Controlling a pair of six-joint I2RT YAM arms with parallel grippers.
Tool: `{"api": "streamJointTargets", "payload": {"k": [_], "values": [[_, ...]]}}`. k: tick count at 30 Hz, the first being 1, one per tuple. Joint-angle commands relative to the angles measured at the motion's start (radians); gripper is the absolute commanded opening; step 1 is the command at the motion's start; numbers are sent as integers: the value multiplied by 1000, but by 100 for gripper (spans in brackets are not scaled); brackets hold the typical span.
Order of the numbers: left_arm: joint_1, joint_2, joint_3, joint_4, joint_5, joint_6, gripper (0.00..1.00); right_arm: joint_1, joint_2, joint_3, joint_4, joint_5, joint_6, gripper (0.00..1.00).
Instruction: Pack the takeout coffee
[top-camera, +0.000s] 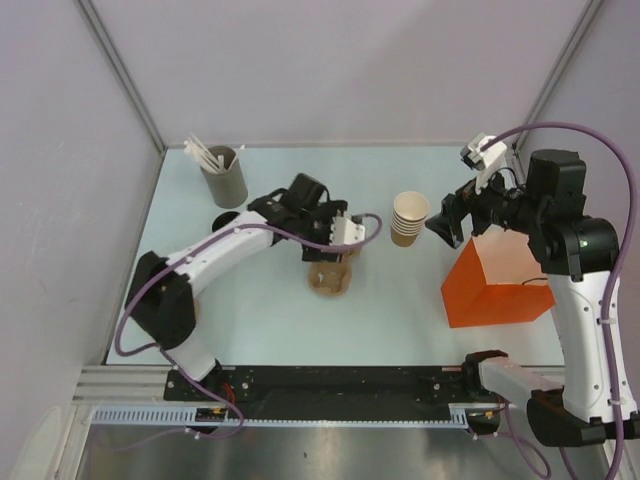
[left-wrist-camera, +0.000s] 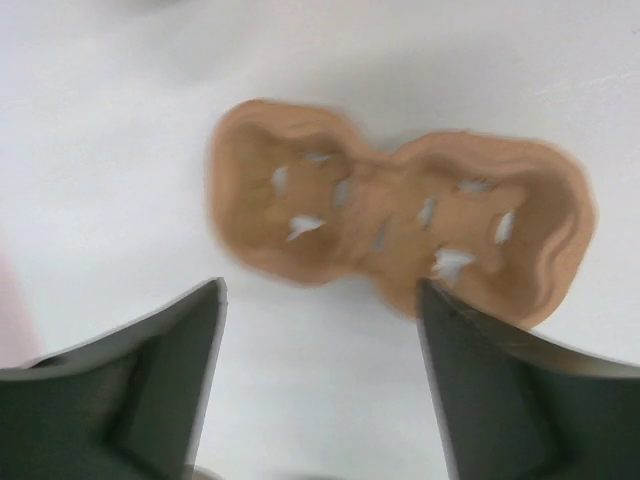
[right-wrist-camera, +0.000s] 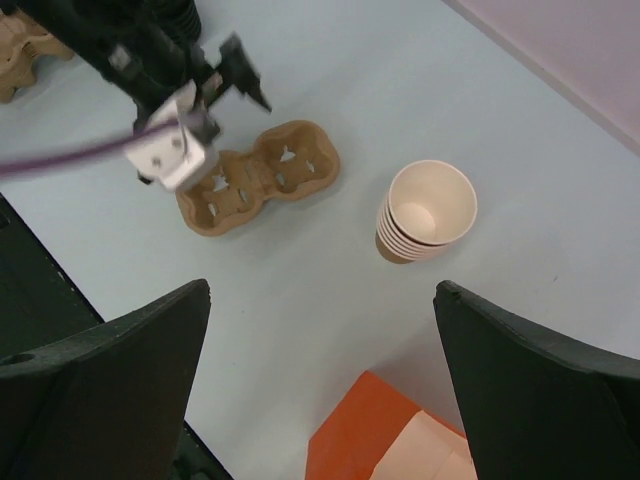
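Note:
The takeout coffee is out of view. A brown pulp two-hole cup carrier (top-camera: 330, 281) (left-wrist-camera: 400, 220) (right-wrist-camera: 262, 178) lies flat mid-table. My left gripper (top-camera: 322, 258) (left-wrist-camera: 320, 300) hovers well above it, open, with only bare table between its fingers. The right fingertip (left-wrist-camera: 440, 310) overlaps the carrier's rim in the left wrist view. My right gripper (top-camera: 445, 228) (right-wrist-camera: 322, 300) hangs open and empty above the table, between a stack of lidless tan cups (top-camera: 409, 217) (right-wrist-camera: 425, 210) and an orange paper bag (top-camera: 495, 285) (right-wrist-camera: 380, 430).
At the back left, a grey holder (top-camera: 224, 180) carries white stirrers. In front of it lies a stack of black lids (top-camera: 224, 220). More brown pulp carriers (right-wrist-camera: 18, 55) show at the right wrist view's top left corner. The orange bag stands open-topped at the right.

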Motion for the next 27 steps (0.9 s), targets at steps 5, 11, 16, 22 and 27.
{"api": "streamJointTargets", "payload": {"k": [5,11,16,22,27], "values": [[264,-446,-160,146,154,-232,99,168,121,79,2,89,-36,100],[392,-627,-235,186,165,-424,99,355,316,158,-8,237,-80,100],[478,-720,-255,218,84,-582,100,475,465,191,34,280,-117,100],[591,-773,-283,224,102,-685,99,495,687,211,80,218,-102,100],[764,-791,-298,244,186,-746,99,535,805,138,155,252,-84,100]]}}
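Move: The released cup carrier lies about 9 cm ahead of the right hand, 22 cm to its left and some 31 cm below. From the right hand, the stack of paper cups is around 12 cm ahead, 7 cm left and 26 cm down; the orange bag is 3 cm back, 13 cm right and 22 cm down. The left hand has the carrier 2 cm back, 2 cm right and 7 cm below; the black lids are about 21 cm left of that hand, 4 ahead, 6 below. The cup carrier, already let go, is left by one hand and approached by the other. The left hand clears it, rising some 18 cm and swinging about 20 cm left to the lids' side as its fingers open the last bit, lift from steep to nearly level and turn counter-clockwise. The right hand, wide open, reaches down and left, with some forward, about 25 cm towards the carrier, its fingers tipping some 30 degrees further down. ##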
